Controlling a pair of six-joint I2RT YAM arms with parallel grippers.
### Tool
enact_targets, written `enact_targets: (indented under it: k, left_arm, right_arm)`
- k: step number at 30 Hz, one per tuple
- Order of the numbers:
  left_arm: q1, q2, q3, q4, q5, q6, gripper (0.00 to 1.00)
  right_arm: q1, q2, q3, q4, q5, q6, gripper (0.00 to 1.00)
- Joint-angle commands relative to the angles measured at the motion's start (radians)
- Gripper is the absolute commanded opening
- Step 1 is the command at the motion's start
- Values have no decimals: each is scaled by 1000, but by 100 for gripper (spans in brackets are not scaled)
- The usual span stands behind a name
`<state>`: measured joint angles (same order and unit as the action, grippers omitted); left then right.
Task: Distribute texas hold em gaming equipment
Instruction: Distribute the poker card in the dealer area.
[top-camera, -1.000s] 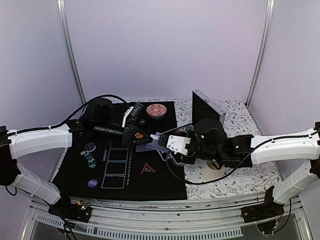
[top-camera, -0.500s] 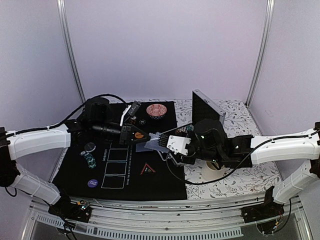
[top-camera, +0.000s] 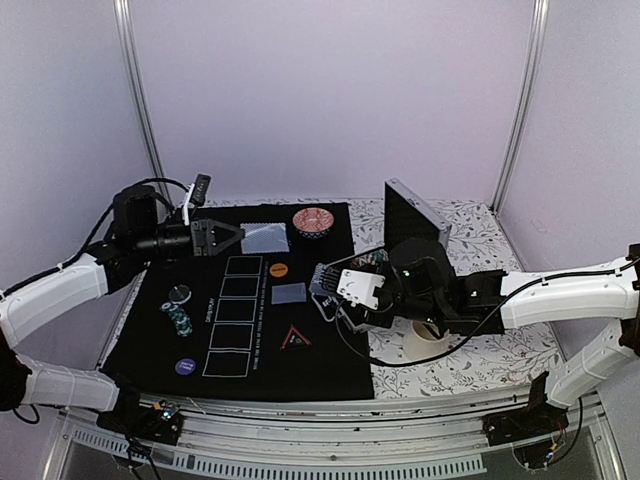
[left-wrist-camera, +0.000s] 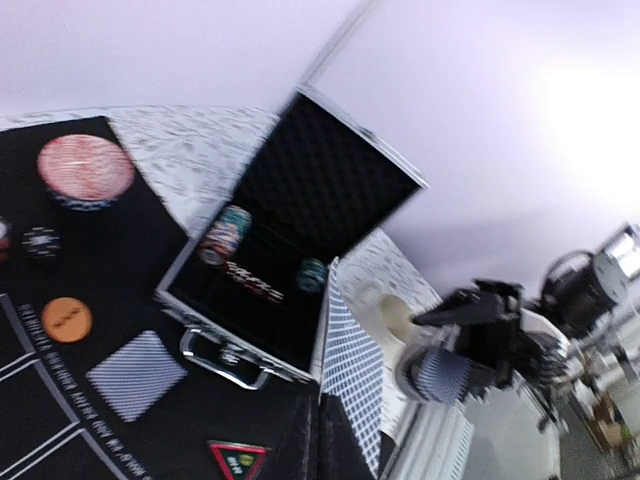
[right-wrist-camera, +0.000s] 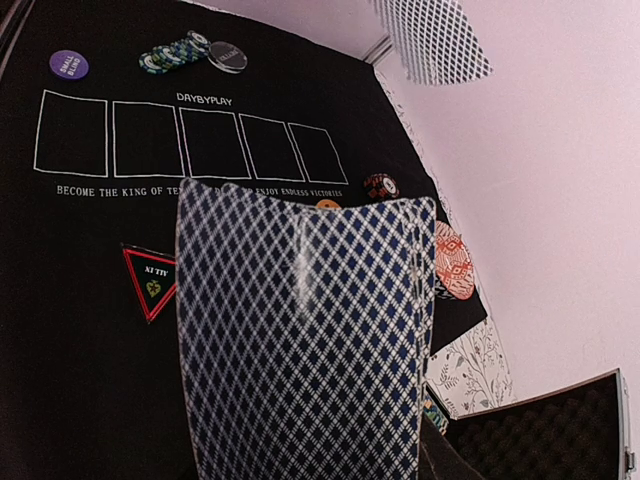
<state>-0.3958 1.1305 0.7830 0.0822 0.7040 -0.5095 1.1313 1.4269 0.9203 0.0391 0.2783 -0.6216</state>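
Observation:
My left gripper (top-camera: 236, 237) is shut on one grey-blue-backed playing card (top-camera: 265, 238), held in the air over the far side of the black mat (top-camera: 330, 365). In the left wrist view that card (left-wrist-camera: 355, 365) stands edge-on between the closed fingers. My right gripper (top-camera: 338, 284) is shut on the deck of cards (right-wrist-camera: 305, 340) above the mat's right edge. A single card (top-camera: 289, 293) lies face down on the mat beside an orange disc (top-camera: 279, 269). A red triangle marker (top-camera: 295, 338), a chip stack (top-camera: 178, 318), a black disc (top-camera: 180, 294) and a purple disc (top-camera: 185, 366) also lie on the mat.
A red patterned bowl (top-camera: 314, 221) sits at the mat's far edge. An open black case (top-camera: 412, 215) with chips inside stands on the floral tablecloth behind my right arm. A white cup (top-camera: 428, 338) is partly hidden under that arm. A dark chip (right-wrist-camera: 380, 186) lies near the bowl.
My left gripper closed on a card at the deck, then swung back and to the far left with it. The right gripper and deck stayed put.

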Motion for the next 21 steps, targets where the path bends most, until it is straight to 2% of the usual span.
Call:
enact_targets:
  k: [1, 3, 6, 9, 14, 21]
  left_arm:
    - [193, 8, 7, -156, -238, -12, 0]
    - [265, 20, -57, -114, -355, -74, 0]
    - [324, 53, -155, 19, -430, -171, 0]
    - [357, 122, -186, 82, -512, -209, 0]
    - [431, 250, -192, 171, -517, -242, 0]
    - [433, 413, -195, 283, -512, -296, 0]
  right_arm:
    - [-4, -21, -7, 37, 3, 15, 41]
    - [-4, -23, -4, 35, -2, 17, 41]
    - [-4, -27, -2, 31, 0, 20, 41]
    - [-4, -32, 1, 13, 1, 25, 40]
    - [-5, -51, -4, 4, 4, 32, 40]
    - [-5, -56, -8, 6, 6, 37, 40]
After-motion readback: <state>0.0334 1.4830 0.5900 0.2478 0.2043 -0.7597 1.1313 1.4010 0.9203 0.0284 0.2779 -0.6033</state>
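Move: The left hand already pinches a playing card taken from the deck. The clear dealer disc, marking the place the card is taken to, lies about 23 cm to its left, 5 cm farther out and 26 cm below. The toppled teal chips are some 21 cm left and 3 cm back of the hand, and the farthest white card box is about 14 cm ahead and 7 cm left. From the right hand, holding the deck, the dealer disc is roughly 38 cm left, 10 cm ahead and 19 cm lower. Keeping its pinch on the single card, the left hand swings it left and forward towards the dealer disc, then sinks steeply, ending just beyond the disc: some 22 cm left, 19 cm down and 10 cm forward in all. On the way the wrist turns about 55 degrees counter-clockwise and tips down, bringing the fingers from pointing right to pointing forward and downward. ##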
